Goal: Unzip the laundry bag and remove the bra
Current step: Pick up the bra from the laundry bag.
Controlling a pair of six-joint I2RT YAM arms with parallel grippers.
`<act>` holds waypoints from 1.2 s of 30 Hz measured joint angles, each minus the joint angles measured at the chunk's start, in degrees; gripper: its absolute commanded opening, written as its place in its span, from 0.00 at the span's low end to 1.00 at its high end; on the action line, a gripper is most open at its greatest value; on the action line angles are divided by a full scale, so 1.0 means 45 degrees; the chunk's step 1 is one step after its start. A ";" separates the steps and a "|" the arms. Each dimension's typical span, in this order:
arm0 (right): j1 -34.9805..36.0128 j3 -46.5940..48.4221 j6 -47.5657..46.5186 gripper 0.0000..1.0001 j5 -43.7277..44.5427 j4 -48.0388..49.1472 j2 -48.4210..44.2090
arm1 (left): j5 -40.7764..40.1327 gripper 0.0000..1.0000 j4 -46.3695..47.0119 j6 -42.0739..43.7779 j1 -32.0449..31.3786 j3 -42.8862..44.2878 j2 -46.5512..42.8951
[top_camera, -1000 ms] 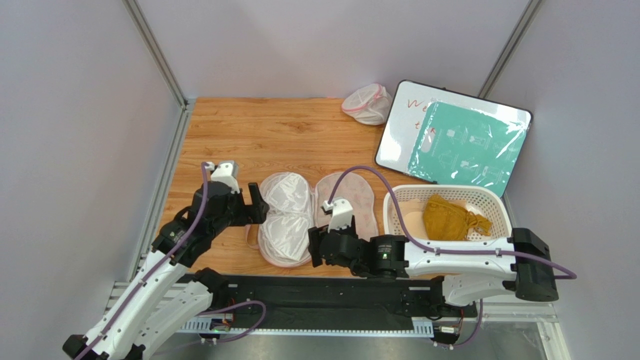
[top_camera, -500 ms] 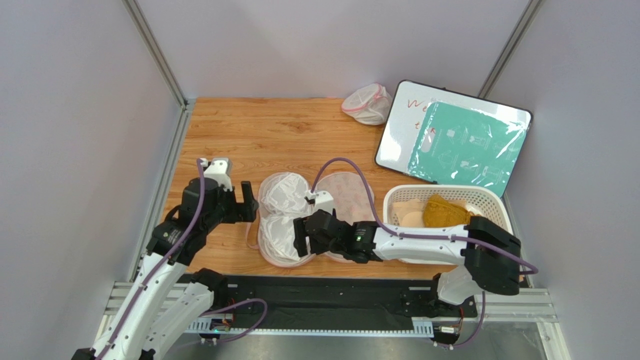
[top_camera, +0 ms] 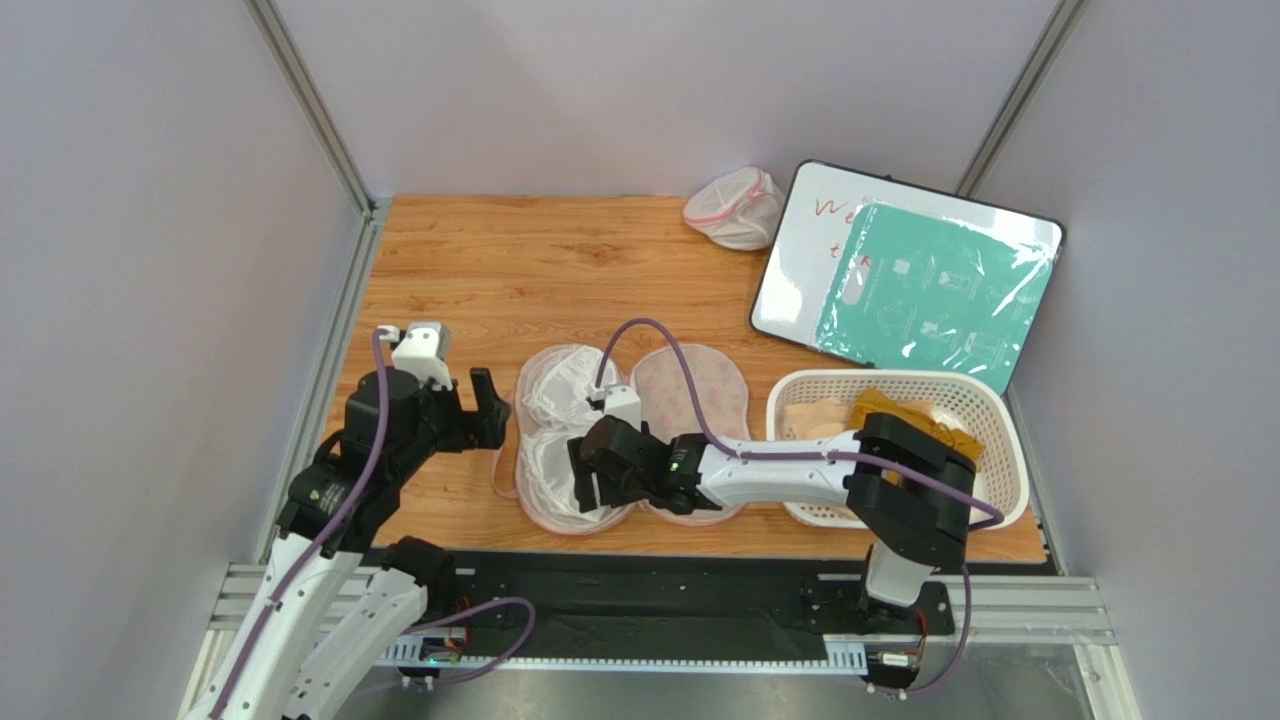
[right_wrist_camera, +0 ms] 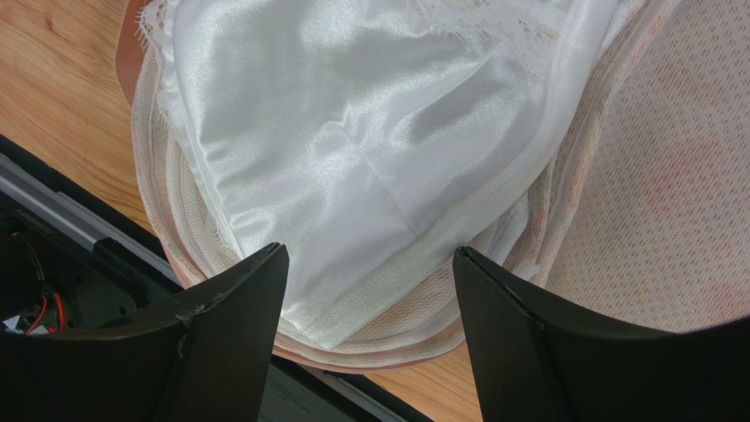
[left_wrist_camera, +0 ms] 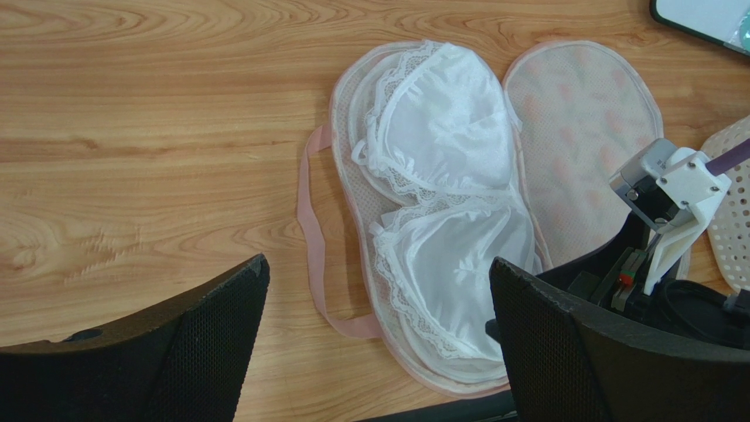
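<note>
The laundry bag lies unzipped and spread flat, its printed cream lid folded out to the right. On its left half rests the white satin and lace bra. My right gripper hovers open over the bra's near cup and the bag's edge, with nothing gripped. Left of the bag, my left gripper stands wide open above the bag's pink strap, holding nothing.
A white basket with a mustard cloth stands at the right. Behind it lies a whiteboard under a teal packet. A small white mesh pouch sits at the back. A black rail runs along the near edge.
My right arm has shifted a little left and lowered over the bra's near end. The left gripper has drawn back a little to the left. The bag and bra lie unchanged.
</note>
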 measured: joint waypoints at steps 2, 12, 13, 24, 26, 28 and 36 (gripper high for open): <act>0.0000 0.0010 0.0112 0.74 0.0024 -0.0112 0.0034 | 0.0005 1.00 -0.0010 -0.0010 0.0005 -0.0005 0.0010; -0.0097 0.0335 0.0355 0.66 0.0097 -0.0321 0.0369 | 0.0063 1.00 -0.0044 -0.0015 0.0005 -0.0029 0.0015; -0.0121 0.0398 0.0384 0.66 0.0083 -0.0321 0.0457 | 0.0073 1.00 -0.0053 -0.0015 0.0005 -0.0029 0.0015; -0.0316 0.0593 0.0622 0.00 -0.0053 -0.0529 0.0729 | 0.0126 1.00 -0.0068 -0.0015 0.0005 -0.0034 0.0015; -0.0321 0.0821 0.0563 0.00 -0.0053 -0.0690 0.0729 | 0.0141 1.00 -0.0068 -0.0015 0.0005 -0.0034 0.0015; -0.0321 0.1166 0.0452 0.00 -0.0039 -0.0947 0.0724 | 0.0151 1.00 -0.0068 -0.0015 0.0005 -0.0034 0.0015; -0.0321 0.1851 -0.0277 0.00 0.0578 -0.1841 -0.0457 | 0.0170 1.00 -0.0068 -0.0010 0.0005 -0.0058 0.0015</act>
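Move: The right hand is open just above the near cup of the bra, by its right edge; the bra's middle is about 6 cm ahead, 2 cm left and 3 cm below. The bag's open flap lies roughly 6 cm ahead and 12 cm to that hand's right, the pink strap about 3 cm ahead and 10 cm to its left. From the left hand, the bra lies level ahead, some 9 cm right and 19 cm below. Right hand sinks about 1 cm, pinches the near cup's fabric shut, then lifts roughly 6 cm, edging forward. ##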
